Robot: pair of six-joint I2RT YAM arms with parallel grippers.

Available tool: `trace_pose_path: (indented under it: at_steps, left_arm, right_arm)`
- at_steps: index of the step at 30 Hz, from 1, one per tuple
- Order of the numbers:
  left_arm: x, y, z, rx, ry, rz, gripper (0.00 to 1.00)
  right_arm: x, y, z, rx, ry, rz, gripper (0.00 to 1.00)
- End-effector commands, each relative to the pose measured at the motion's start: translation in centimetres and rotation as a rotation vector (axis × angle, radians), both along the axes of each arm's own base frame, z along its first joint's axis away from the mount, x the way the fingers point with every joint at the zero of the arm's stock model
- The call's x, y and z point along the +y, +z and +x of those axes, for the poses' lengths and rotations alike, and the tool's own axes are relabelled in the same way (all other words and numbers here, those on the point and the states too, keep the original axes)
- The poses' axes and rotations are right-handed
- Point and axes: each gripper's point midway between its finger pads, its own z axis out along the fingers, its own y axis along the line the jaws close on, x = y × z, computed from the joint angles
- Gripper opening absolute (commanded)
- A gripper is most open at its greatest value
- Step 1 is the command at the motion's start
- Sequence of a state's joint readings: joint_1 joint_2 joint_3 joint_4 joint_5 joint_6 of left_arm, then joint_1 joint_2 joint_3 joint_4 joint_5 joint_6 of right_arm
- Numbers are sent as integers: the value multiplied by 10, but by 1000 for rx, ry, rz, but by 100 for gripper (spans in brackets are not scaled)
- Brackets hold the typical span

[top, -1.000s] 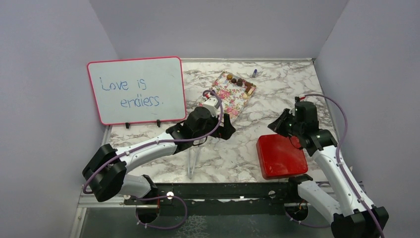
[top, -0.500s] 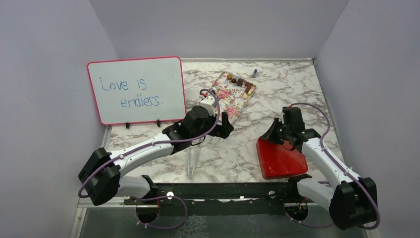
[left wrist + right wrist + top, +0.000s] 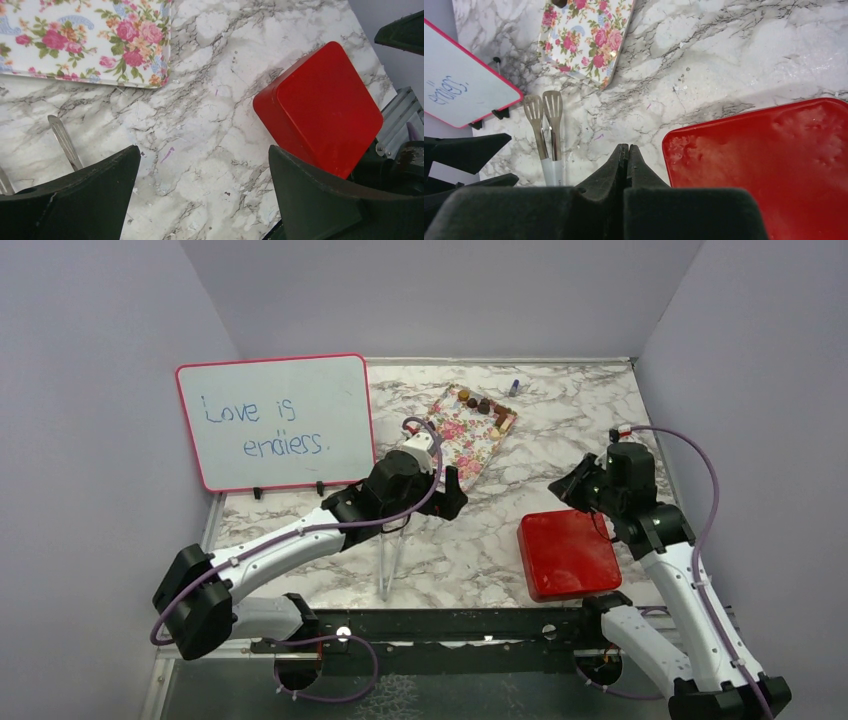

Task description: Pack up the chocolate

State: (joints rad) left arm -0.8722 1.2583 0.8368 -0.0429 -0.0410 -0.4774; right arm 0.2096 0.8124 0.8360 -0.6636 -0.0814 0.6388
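Several small brown and cream pieces of chocolate (image 3: pixel 486 408) lie on the far end of a floral tray (image 3: pixel 462 438). A shut red box (image 3: pixel 568 554) sits at the near right. My left gripper (image 3: pixel 452 496) hovers open over bare marble just in front of the tray, holding nothing. Through the left wrist camera, the gripper (image 3: pixel 204 160) frames marble between the tray (image 3: pixel 85 40) and the red box (image 3: pixel 325 107). My right gripper (image 3: pixel 567 487) is shut and empty above the box's far edge; its tip (image 3: pixel 628 148) points at marble left of the box (image 3: pixel 769 165).
Metal tongs (image 3: pixel 392 560) lie on the marble between the arms, also seen as tongs (image 3: pixel 549 125). A pink-framed whiteboard (image 3: pixel 275 422) stands at the left. A small blue-capped object (image 3: pixel 514 387) lies behind the tray. Grey walls close in the sides and back.
The right gripper dipped to the red box's far edge, then lifted back up and to the right, staying shut. The left arm barely shifted.
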Motion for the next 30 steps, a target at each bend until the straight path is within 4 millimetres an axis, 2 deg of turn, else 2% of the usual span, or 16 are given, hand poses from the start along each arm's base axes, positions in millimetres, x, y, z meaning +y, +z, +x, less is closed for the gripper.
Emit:
trace_pose_path:
  at_steps: [1, 5, 9, 14, 17, 21, 22, 25, 30]
  left_arm:
    - [9, 55, 3, -113, 14, -37, 99]
    - [22, 82, 5, -173, 57, -50, 99]
    - [36, 104, 0, -241, 64, -70, 99]
    - [66, 118, -3, -339, 114, -21, 99]
    - [81, 120, -7, -361, 148, -21, 99]
    - [93, 122, -17, -386, 146, -36, 99]
    - [96, 123, -18, -391, 147, -38, 99]
    - [98, 126, -22, -392, 149, -60, 99]
    - [88, 126, -27, -371, 109, -114, 99]
  right_arm:
    - [-4, 17, -8, -20, 17, -31, 3]
    - [-7, 27, -17, -19, 54, -71, 10]
    - [-12, 19, -29, -18, 38, -80, 21]
    - [-16, 15, -42, -40, 55, -95, 51]
    - [-20, 22, -46, -48, 42, -111, 62]
    - [-25, 37, -48, -85, 31, -127, 95]
    - [-26, 40, -47, -97, 28, -130, 99]
    - [-27, 52, -45, -125, 28, -142, 100]
    - [-29, 73, -44, -228, 39, -155, 100]
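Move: Below and behind the right hand sits the closed red box, its middle about 10 cm back, 4 cm to the right and 16 cm down. From the left hand the box lies roughly 24 cm to the right, 10 cm back and 14 cm down; the flowered tray is some 18 cm ahead and 1 cm right of that hand, the tongs about 12 cm left and 7 cm back, both about 17 cm below. Withdrawing from the closed red box, both hands touch nothing. The left climbs about 13 cm and then swings some 9 cm left, away from the box towards the tongs' side, its fingers staying wide open and tipping up roughly 20 degrees. The right rises about 5 cm in two stages and draws back over the lid, its shut fingers opening wide. ##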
